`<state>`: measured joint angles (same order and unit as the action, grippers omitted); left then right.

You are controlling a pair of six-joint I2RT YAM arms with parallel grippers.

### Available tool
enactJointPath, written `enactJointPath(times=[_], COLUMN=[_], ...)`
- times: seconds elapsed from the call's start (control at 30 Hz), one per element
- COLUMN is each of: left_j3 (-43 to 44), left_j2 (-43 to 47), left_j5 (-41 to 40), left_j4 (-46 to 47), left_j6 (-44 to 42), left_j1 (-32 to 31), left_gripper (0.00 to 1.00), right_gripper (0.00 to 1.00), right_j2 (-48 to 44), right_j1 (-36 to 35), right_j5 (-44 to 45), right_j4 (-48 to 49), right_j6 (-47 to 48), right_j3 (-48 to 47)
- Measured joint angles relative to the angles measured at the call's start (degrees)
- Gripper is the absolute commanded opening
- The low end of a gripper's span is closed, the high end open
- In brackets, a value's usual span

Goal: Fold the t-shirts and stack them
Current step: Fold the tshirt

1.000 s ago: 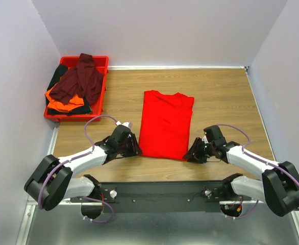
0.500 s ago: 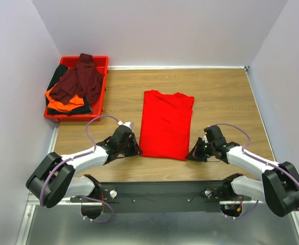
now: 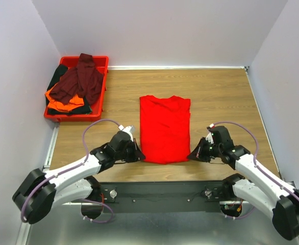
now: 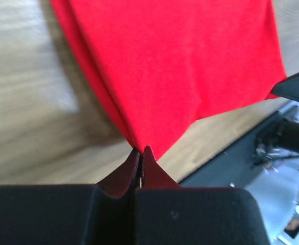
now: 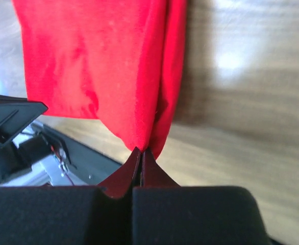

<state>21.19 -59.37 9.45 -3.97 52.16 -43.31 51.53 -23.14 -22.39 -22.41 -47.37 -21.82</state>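
A bright red t-shirt (image 3: 165, 128), folded lengthwise into a strip, lies in the middle of the table. My left gripper (image 3: 139, 155) is shut on its near left corner. In the left wrist view that red cloth (image 4: 180, 66) rises straight from the closed tips of the left gripper (image 4: 142, 150). My right gripper (image 3: 192, 155) is shut on the near right corner, and the red cloth (image 5: 108, 66) is pinched at the right gripper (image 5: 141, 151). Both near corners are lifted slightly off the wood. A dark maroon t-shirt (image 3: 80, 79), an orange one (image 3: 63, 102) and a black one (image 3: 57, 76) lie heaped at the back left.
The heaped shirts sit in a rigid red plastic tray (image 3: 104, 64) at the table's back left corner. The wooden table (image 3: 226, 97) is walled on three sides. A black rail (image 3: 159, 191) with the arm bases runs along the near edge.
Both grippers closed on the red shirt's near corners and lifted them slightly. The shirt has shifted slightly left and nearer, and both arms have risen.
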Motion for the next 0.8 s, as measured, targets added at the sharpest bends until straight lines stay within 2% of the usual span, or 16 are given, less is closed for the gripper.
enactJointPath(times=[0.2,0.4,0.6,0.8], left_j3=[1.31,6.40,11.54,15.96], left_j2=[8.92,12.37,8.98,4.87], left_j5=[0.00,-1.46,-3.39,-3.54], left_j4=[-7.56,-14.25,-16.09,-14.75], left_j6=[2.32,2.54,0.85,-2.60], left_j1=[-1.44,-1.44,-1.31,2.16], left_gripper=[0.00,0.00,0.00,0.00], right_gripper=[0.00,0.00,0.00,0.01], right_j2=[-8.41,-9.46,-3.72,3.37], right_j1=[0.00,0.00,0.00,0.00], right_j5=[-0.42,0.39,4.70,7.13], right_j4=[-9.70,-14.86,-17.07,-14.60], right_j6=[1.88,3.08,4.24,5.03], right_j3=[-5.11,-9.14,-15.50,-19.50])
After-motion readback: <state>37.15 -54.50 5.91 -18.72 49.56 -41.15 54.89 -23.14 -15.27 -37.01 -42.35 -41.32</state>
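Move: The two hands already pinch the near corners of the folded red t-shirt, some 20 cm apart and a few centimetres above the table. The middle of the t-shirt's far edge lies about 33 cm ahead of the left hand, 10 cm to its right and 4 cm lower; from the right hand it is also about 33 cm ahead, but 10 cm to the left and 4 cm lower. The red bin stands roughly 37 cm ahead of the left hand and 32 cm to its left, its middle about level in height. Both hands keep their shut grip on the near corners of the t-shirt and raise them together, the left by about 9 cm and the right by about 7 cm, easing back a centimetre or so at first. Still rising, they then swing forward towards the far edge, ending some 4 cm farther out than they began and holding their spacing, while each wrist tips its fingers back up by a few degrees. ##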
